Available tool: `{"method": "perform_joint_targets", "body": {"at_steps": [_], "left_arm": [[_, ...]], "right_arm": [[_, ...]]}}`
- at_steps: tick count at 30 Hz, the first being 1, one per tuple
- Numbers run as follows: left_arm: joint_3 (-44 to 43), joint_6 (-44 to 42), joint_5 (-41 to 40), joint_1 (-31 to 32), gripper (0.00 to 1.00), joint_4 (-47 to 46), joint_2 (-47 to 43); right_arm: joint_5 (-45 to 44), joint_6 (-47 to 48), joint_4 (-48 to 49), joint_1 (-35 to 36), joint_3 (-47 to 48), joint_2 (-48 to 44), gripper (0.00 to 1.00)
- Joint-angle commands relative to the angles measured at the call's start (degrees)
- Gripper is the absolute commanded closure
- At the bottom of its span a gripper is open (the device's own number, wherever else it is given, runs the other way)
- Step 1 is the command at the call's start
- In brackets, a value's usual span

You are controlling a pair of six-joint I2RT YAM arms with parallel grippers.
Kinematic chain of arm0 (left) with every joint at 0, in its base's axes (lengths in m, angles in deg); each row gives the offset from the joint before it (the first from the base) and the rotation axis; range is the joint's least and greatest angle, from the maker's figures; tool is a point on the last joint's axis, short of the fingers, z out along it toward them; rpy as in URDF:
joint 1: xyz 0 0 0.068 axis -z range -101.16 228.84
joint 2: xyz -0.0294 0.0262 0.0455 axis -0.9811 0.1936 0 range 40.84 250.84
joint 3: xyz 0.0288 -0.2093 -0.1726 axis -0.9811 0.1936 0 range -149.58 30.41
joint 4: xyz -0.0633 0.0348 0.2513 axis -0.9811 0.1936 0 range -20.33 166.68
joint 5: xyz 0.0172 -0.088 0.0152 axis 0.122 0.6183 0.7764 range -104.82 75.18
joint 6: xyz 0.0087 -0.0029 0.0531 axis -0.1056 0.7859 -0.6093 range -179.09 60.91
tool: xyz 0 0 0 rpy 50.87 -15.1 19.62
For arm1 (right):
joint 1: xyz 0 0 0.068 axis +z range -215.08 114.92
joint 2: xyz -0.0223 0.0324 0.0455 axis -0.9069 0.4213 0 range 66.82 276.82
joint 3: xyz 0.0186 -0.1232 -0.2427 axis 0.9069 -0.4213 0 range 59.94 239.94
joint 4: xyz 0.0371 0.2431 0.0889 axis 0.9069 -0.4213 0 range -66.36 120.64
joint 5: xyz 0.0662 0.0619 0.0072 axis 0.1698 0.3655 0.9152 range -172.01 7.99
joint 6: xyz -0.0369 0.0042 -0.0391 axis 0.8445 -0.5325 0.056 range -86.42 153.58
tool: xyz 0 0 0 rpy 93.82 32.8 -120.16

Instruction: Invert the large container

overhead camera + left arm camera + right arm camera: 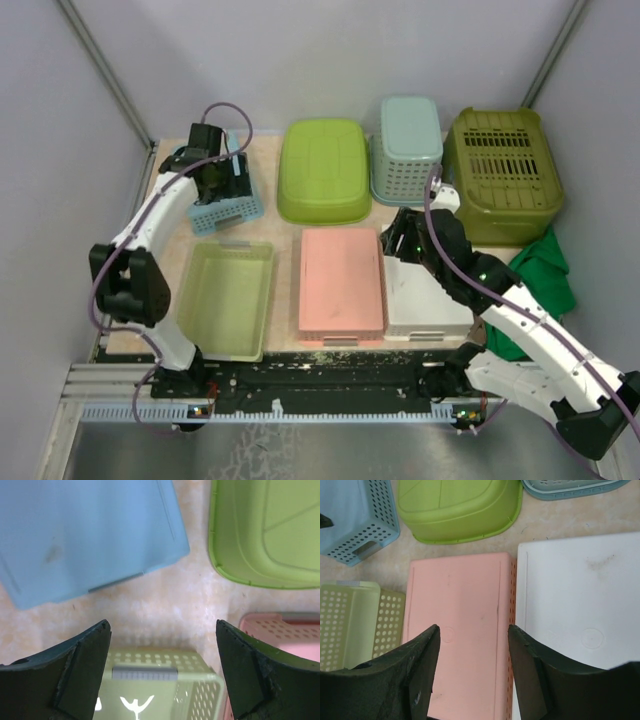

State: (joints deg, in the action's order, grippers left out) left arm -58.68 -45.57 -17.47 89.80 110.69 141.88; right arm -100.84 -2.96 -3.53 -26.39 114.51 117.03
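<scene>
A pale yellow-green perforated basket stands open side up at the front left, the only container with its opening upward; I take it as the large container. Its far rim shows low in the left wrist view and at the left edge of the right wrist view. My left gripper hangs open over the table between that basket and an overturned blue basket, its fingers empty. My right gripper hovers open over an overturned pink basket, holding nothing.
All bottom up: a white bin right of the pink one, a lime tub, a teal basket and an olive crate along the back. A green cloth lies at the right edge.
</scene>
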Motion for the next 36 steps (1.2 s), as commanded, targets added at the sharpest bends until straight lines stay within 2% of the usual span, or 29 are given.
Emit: {"method": "perform_joint_targets", "body": {"at_steps": [1, 5, 9, 13, 17, 21, 25, 27, 28, 30, 33, 36], "left_arm": [[5.24, 1.61, -2.64, 2.45, 0.1, 3.08, -12.9], [14.62, 5.21, -3.44, 6.94, 0.09, 6.59, -22.09], [23.05, 11.15, -3.49, 15.49, 0.09, 7.82, -28.73], [29.12, 17.1, -5.69, 23.82, 0.09, 9.06, -31.21], [34.54, 18.67, -4.71, 25.62, 0.15, 5.75, -31.84], [40.86, 19.0, -1.22, 25.89, 0.29, -2.2, -29.88], [42.92, 19.59, -1.5, 25.95, 0.5, -4.97, -26.91], [41.66, 19.05, -3.5, 25.88, 0.69, -4.14, -26.51], [40.48, 18.95, -5.33, 25.87, 0.82, -3.29, -26.6], [37.94, 18.18, -10.04, 25.56, 0.98, -1.86, -26.79], [34.8, 14.63, -11.44, 23.44, 1.0, -3.68, -26.3], [32.48, 11.2, -8.38, 17.55, 1.0, -6.57, -24.06]], "right_arm": [[1.65, 1.12, 3.31, -0.38, -1.04, 0.25, 0.43], [2.19, 1.79, 3.47, -0.38, -1.25, 1.85, 0.43], [1.09, 1.83, 4.18, -0.38, -1.63, 2.4, 0.43], [1.03, 1.23, 5.11, -0.37, -1.69, 3.52, 0.43], [2.43, 0.49, 6.06, -0.38, -1.62, 4.5, 0.43], [3.1, -0.03, 6.27, -0.38, -1.71, 4.62, 0.43], [2.86, -0.29, 5.64, -0.39, -1.63, 4.08, 0.43], [2.78, -0.43, 5.43, -0.38, -1.5, 3.84, 0.43], [2.68, -0.39, 5.31, -0.33, -1.42, 3.84, 0.43], [2.68, -0.34, 5.3, -0.38, -1.31, 3.97, 0.43], [2.72, -0.31, 5.69, -0.38, -1.18, 4.75, 0.43], [3.3, -0.17, 6.02, -0.38, -0.62, 6.04, 0.43]]}}
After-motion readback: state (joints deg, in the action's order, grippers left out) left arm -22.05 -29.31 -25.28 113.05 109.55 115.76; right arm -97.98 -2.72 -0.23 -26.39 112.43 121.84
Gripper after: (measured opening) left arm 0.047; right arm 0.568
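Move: The open pale green container has its middle about 27 cm back and 3 cm left of the left hand, some 13 cm below. From that hand, the blue container lies about 5 cm ahead and 8 cm left, the upturned pink one 24 cm back and 26 cm right, the lime one 5 cm ahead and 21 cm right. From the right hand, the pale green container is roughly 38 cm left, 9 cm back and 21 cm below. Left hand arcs back about 23 cm and down, pinches the pale green container's right rim, then pulls forward-up. ##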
